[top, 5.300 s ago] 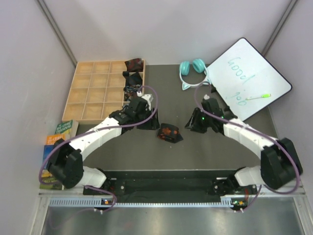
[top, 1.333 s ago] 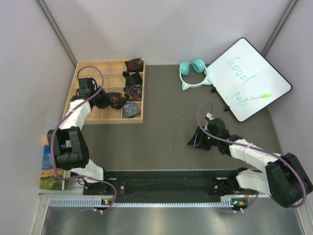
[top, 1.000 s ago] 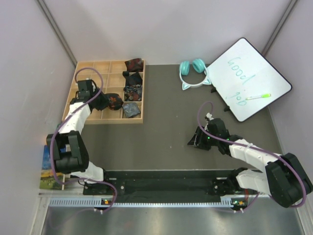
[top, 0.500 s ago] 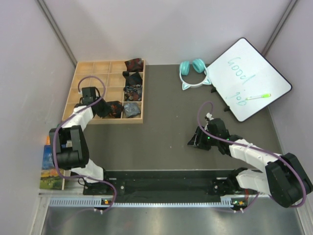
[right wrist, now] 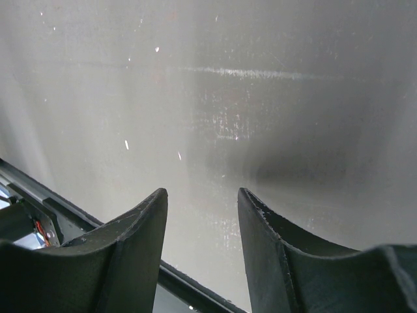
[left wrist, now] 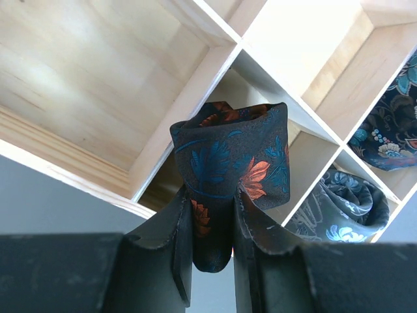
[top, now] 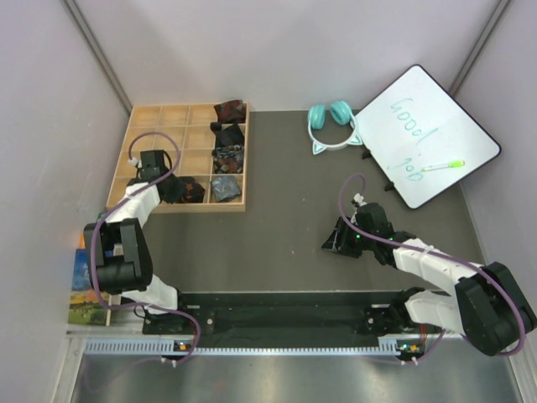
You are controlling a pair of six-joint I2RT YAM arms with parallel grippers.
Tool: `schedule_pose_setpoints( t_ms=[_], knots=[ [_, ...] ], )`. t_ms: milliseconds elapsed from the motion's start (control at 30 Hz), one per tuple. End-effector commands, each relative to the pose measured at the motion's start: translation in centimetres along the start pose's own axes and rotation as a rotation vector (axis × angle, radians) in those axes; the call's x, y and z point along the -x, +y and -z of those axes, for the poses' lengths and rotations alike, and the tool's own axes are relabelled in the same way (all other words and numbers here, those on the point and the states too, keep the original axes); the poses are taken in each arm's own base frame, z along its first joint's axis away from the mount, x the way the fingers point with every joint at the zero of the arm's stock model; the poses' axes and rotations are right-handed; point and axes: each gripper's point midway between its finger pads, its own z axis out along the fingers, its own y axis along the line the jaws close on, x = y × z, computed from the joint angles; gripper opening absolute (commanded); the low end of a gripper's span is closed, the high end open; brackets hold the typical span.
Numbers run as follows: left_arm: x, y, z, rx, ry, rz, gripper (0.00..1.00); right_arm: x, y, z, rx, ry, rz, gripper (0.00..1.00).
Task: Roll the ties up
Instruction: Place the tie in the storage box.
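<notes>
My left gripper (top: 174,190) is shut on a rolled tie (top: 192,189), black with orange-red blotches and blue leaves. It holds the roll at the near row of the wooden compartment tray (top: 151,117), in the third column. In the left wrist view the roll (left wrist: 228,153) sits between my fingers (left wrist: 174,241), over a tray divider. Several rolled ties fill the tray's right column: dark red (top: 230,110), black (top: 228,133), dark patterned (top: 227,159) and grey-blue (top: 225,187). My right gripper (top: 333,239) is open and empty over the bare table (right wrist: 202,202).
Teal cat-ear headphones (top: 330,122) lie at the back. A whiteboard (top: 424,134) with a green marker (top: 443,166) leans at the back right. Books (top: 84,285) lie left of the left arm. Grey walls close in on both sides.
My left gripper has carried the rolled tie from the table's middle to the tray, then toward the near row. The right arm pulled back earlier and has since stayed still.
</notes>
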Motion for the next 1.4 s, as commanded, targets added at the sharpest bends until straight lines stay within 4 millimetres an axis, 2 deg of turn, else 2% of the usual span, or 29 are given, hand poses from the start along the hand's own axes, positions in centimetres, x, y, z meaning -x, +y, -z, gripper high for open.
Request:
schedule_pose_setpoints(
  t_ms=[0,233,400,567,600,633,667,733,767,800,867,900,1000,1133,1367],
  knots=[
    [1.4,0.0,1.1,0.008,-0.059,-0.015,0.0,1.1,0.6,-0.1,0.029,-0.034,0.022,0.48],
    [-0.8,-1.3,0.2,-0.087,0.046,-0.021,0.0,1.0,0.5,-0.1,0.028,-0.033,0.022,0.49],
    [-1.8,-2.4,0.5,-0.165,0.088,-0.038,0.07,1.0,0.5,-0.1,0.027,-0.032,0.025,0.49],
    [-2.3,-2.1,0.8,-0.146,0.115,-0.039,0.13,1.1,0.6,-0.1,0.029,-0.034,0.024,0.49],
    [-2.0,-2.0,1.2,-0.142,0.104,-0.039,0.16,1.1,0.6,-0.1,0.029,-0.034,0.024,0.49],
    [-1.9,-1.9,1.4,-0.135,0.098,-0.037,0.24,1.0,0.5,-0.1,0.028,-0.033,0.025,0.49],
    [-1.8,-1.8,1.7,-0.126,0.095,-0.033,0.38,1.0,0.5,-0.1,0.028,-0.033,0.023,0.49],
    [-1.3,-2.1,2.7,-0.136,0.07,-0.036,0.49,1.1,0.6,-0.1,0.03,-0.036,0.026,0.48],
    [-1.3,-2.1,3.1,-0.138,0.069,-0.037,0.61,1.0,0.5,-0.1,0.028,-0.033,0.025,0.49],
    [-0.9,-2.5,3.8,-0.154,0.053,-0.04,0.67,1.0,0.5,-0.1,0.028,-0.033,0.023,0.49],
    [-0.7,-2.9,4.7,-0.173,0.05,-0.04,0.74,1.0,0.5,-0.1,0.03,-0.036,0.024,0.49],
    [-0.4,-3.2,5.6,-0.183,0.04,-0.043,0.8,1.0,0.5,-0.1,0.029,-0.034,0.024,0.49],
    [0.0,-3.7,7.8,-0.207,0.016,-0.052,0.91,1.1,0.6,0.0,0.032,-0.038,0.025,0.49],
    [-0.4,-3.7,10.2,-0.241,-0.001,-0.071,0.99,1.0,0.6,0.0,0.031,-0.037,0.025,0.49],
    [-2.9,-2.1,12.8,-0.249,0.024,-0.122,0.99,1.1,0.6,-0.1,0.031,-0.037,0.026,0.49]
  ],
)
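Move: The left hand already holds the rolled tie in the box; the front-row compartment for it has its middle about 3 cm to the right, level fore and aft, some 4 cm below. The grey tie's compartment lies about 12 cm right and 1 cm farther out; the empty compartment behind the target is about 8 cm ahead and 5 cm right. From the right hand, the target is roughly 38 cm left, 15 cm ahead and 3 cm lower. Rightward first, the left hand shifts the pinched tie about 2.5 cm towards the grey tie's side at nearly constant height, turning slightly clockwise. It pauses, spreads its fingers wide to let go, then climbs about 10 cm while drawing back some 5 cm towards the base, the fingertips tilting up and forward. ##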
